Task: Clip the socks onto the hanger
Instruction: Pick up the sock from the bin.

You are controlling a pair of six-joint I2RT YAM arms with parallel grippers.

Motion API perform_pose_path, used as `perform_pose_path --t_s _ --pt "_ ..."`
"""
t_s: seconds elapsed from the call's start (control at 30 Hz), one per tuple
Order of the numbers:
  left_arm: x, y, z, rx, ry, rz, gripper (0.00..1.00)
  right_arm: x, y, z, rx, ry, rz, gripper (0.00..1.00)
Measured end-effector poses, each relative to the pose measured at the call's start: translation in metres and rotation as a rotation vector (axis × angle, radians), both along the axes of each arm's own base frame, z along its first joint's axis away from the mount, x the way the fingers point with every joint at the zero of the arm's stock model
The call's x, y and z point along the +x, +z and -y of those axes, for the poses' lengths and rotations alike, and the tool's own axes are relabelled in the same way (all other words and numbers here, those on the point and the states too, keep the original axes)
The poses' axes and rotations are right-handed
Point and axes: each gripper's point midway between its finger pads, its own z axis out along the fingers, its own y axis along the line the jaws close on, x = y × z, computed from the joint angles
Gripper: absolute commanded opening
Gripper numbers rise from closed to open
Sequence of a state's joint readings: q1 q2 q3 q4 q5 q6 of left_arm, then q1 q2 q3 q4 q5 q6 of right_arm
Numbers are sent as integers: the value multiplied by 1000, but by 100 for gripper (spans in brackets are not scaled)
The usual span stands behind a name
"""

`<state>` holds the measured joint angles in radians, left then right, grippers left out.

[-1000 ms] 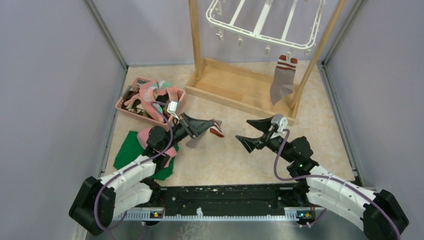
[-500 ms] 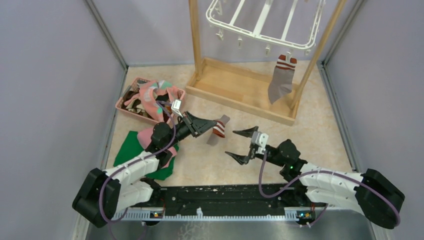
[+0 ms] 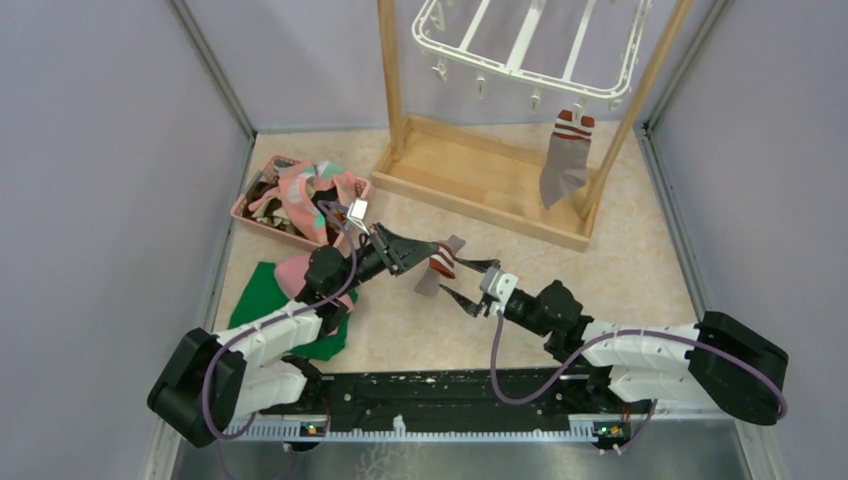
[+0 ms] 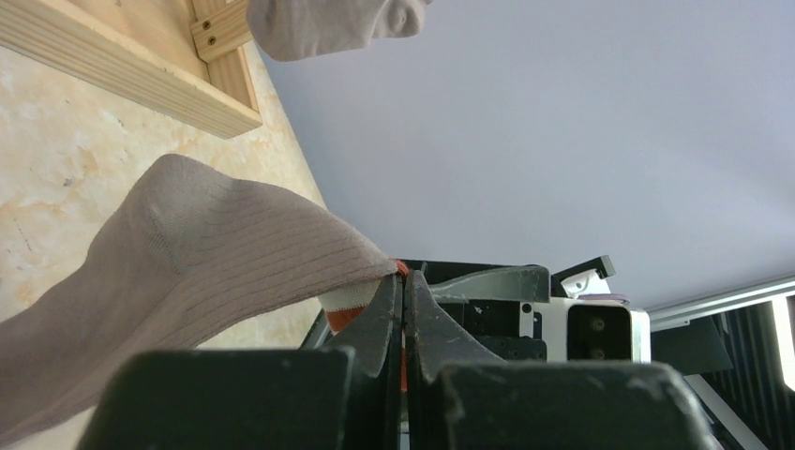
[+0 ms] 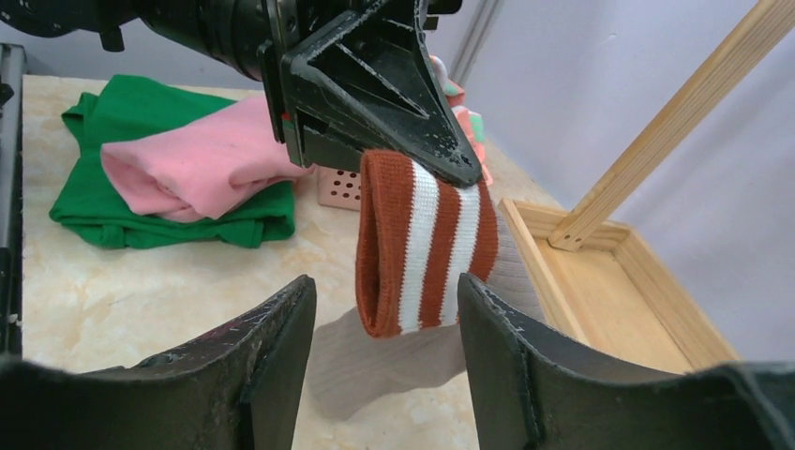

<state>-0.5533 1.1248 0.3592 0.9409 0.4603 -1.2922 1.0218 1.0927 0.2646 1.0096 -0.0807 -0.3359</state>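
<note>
My left gripper (image 3: 432, 254) is shut on the edge of a grey-brown sock's red-white striped cuff (image 3: 440, 262) and holds it above the floor; the grey foot (image 4: 206, 253) droops below. In the left wrist view the jaws (image 4: 403, 277) pinch the cuff's rim. My right gripper (image 3: 468, 282) is open, its fingers either side of the cuff (image 5: 427, 248) without touching it. The white hanger (image 3: 530, 45) hangs at the top, with a matching sock (image 3: 566, 160) clipped to its near right edge.
A pink basket (image 3: 262, 168) of several socks stands at the left. A pink cloth (image 3: 295, 270) lies on a green cloth (image 3: 262, 295) under the left arm. The wooden frame stand (image 3: 480, 180) holds the hanger at the back. Pale lavender walls close in both sides.
My right gripper has swung left and low to the held sock, and its jaws have narrowed around the cuff. The left gripper has carried the sock slightly right.
</note>
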Motion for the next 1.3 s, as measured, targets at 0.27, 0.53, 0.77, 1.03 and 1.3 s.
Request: perform_pose_path --t_s 0.27,0.53,0.77,1.03,1.3 --pt "-1 1 2 -8 -9 -5 0 2 17 1 35 -53 71 1" --pt "0 1 1 -9 -1 -1 4 0 47 18 120 -93 115 0" --pt "3 -1 -1 23 30 57 33 -2 37 20 91 -88 66 0" --pt "0 -8 -22 124 154 266 84 -2 34 31 76 -121 15 0" --pt "-31 -4 -34 260 156 738 99 -3 34 44 56 -151 -14 0"
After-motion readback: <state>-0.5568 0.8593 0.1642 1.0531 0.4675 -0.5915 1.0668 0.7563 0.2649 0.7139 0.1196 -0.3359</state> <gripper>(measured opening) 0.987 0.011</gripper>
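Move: The sock's striped cuff sits just past the right hand's open fingertips, about 2 cm ahead, 2 cm left and 1 cm above. The left fingers still hold it, with the cuff's middle some 3 cm back, 1 cm right and 2 cm below. From the right hand the bin lies about 33 cm left and 17 cm ahead, the wooden tray some 22 cm ahead and 9 cm right, both roughly 14 cm below. Right fingers pinch the sock's cuff, rise and draw right some 4 cm; left opens, withdraws back-left and tips up. ##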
